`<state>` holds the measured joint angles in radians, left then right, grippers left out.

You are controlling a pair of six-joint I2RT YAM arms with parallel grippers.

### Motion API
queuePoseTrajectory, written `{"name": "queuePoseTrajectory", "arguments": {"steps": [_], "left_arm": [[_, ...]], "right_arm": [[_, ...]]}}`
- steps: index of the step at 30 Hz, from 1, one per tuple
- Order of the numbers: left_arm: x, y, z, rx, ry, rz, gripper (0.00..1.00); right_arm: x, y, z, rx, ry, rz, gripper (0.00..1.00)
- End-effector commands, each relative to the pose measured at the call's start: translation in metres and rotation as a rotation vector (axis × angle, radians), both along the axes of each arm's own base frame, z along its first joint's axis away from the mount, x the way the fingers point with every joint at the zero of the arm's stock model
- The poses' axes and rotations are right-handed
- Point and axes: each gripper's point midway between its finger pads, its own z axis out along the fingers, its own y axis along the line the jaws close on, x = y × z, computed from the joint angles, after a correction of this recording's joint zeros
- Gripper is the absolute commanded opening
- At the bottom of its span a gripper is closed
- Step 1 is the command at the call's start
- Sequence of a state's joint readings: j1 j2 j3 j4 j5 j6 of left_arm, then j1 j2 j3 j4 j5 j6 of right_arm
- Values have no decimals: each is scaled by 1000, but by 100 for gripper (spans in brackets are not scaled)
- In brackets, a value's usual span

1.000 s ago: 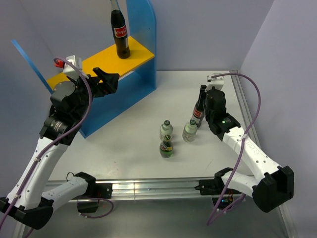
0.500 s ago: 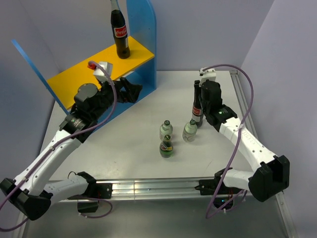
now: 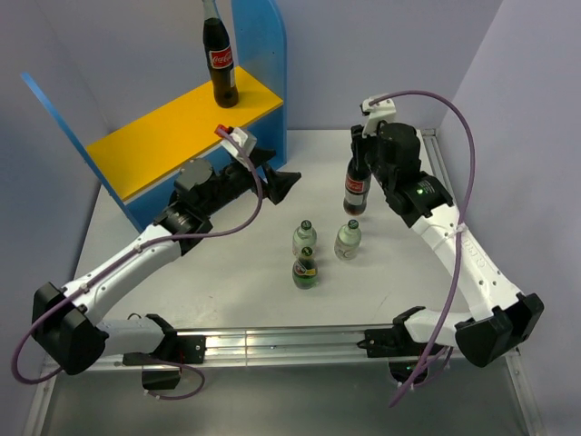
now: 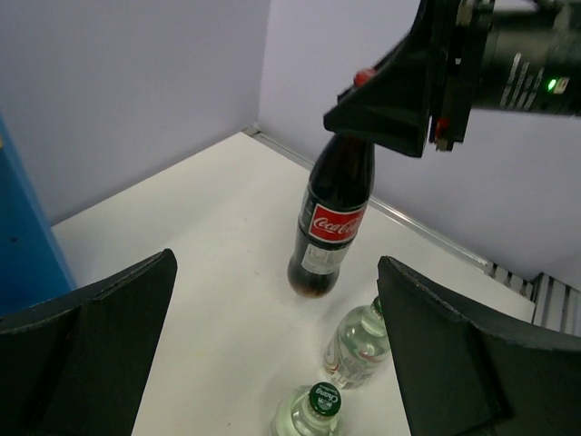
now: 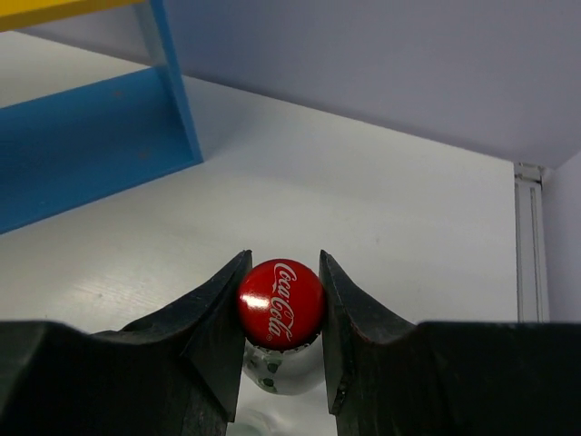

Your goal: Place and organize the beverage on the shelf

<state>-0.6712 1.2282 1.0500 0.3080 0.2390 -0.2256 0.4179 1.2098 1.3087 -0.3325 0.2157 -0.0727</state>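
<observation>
My right gripper [image 5: 283,272] is shut on the red cap [image 5: 281,303] of a tall dark cola bottle [image 3: 356,186], which it holds upright at the table's back right; its red label also shows in the left wrist view [image 4: 334,222]. My left gripper [image 3: 281,182] stands wide open and holds nothing, high over the table, pointing at that bottle. A second cola bottle [image 3: 219,64] stands on the yellow-orange top board [image 3: 172,127] of the shelf. Two small clear bottles [image 3: 304,238] [image 3: 348,240] and a small dark green one [image 3: 305,271] stand mid-table.
The shelf's tall blue side panel [image 3: 259,54] rises just right of the bottle standing on the board. Its blue front panel [image 5: 91,154] reaches down to the table. A metal rail [image 3: 281,345] runs along the near edge between the arm bases. Grey walls close the back and right.
My left arm has swung from the shelf's front down toward the table's middle, staying open. My right gripper has moved the held cola bottle up and a little left.
</observation>
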Motion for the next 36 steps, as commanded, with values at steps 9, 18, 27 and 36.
{"name": "queuePoseTrajectory", "arguments": {"steps": [9, 18, 27, 36], "left_arm": [[-18, -47, 21, 86, -145, -257, 100], [-46, -48, 12, 119, -147, -372, 99], [-36, -45, 0, 144, -120, -310, 100], [-38, -43, 2, 137, -128, -307, 99]], "right_arm": [[-57, 67, 179, 40, -380, 270, 0], [-83, 103, 215, 87, -425, 373, 0], [-112, 122, 229, 109, -443, 450, 0], [-130, 126, 236, 149, -458, 502, 0]]}}
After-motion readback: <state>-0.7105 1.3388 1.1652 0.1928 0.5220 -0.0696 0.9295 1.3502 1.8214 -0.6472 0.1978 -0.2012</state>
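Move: The Coke bottle hangs from my right fingers, its middle about 10 cm below them; I take it to my open left hand, some 20 cm left, 7 cm nearer me and 2 cm higher. From my left hand the bottle's middle is 6 cm ahead, 21 cm right and 11 cm below. One clear bottle stands 9 cm behind my right hand, level sideways; another is 12 cm left of that one, both roughly 22 cm lower. Keeping its pinch at the bottle's cap, my right hand swings left about 16 cm towards my left hand while rising and drawing back, then finishes level, turning some 30 degrees counter-clockwise. My left hand meets it with open fingers, reaching about 5 cm right, then easing back and slightly down as it turns clockwise, so the bottle's body comes between its pads. ##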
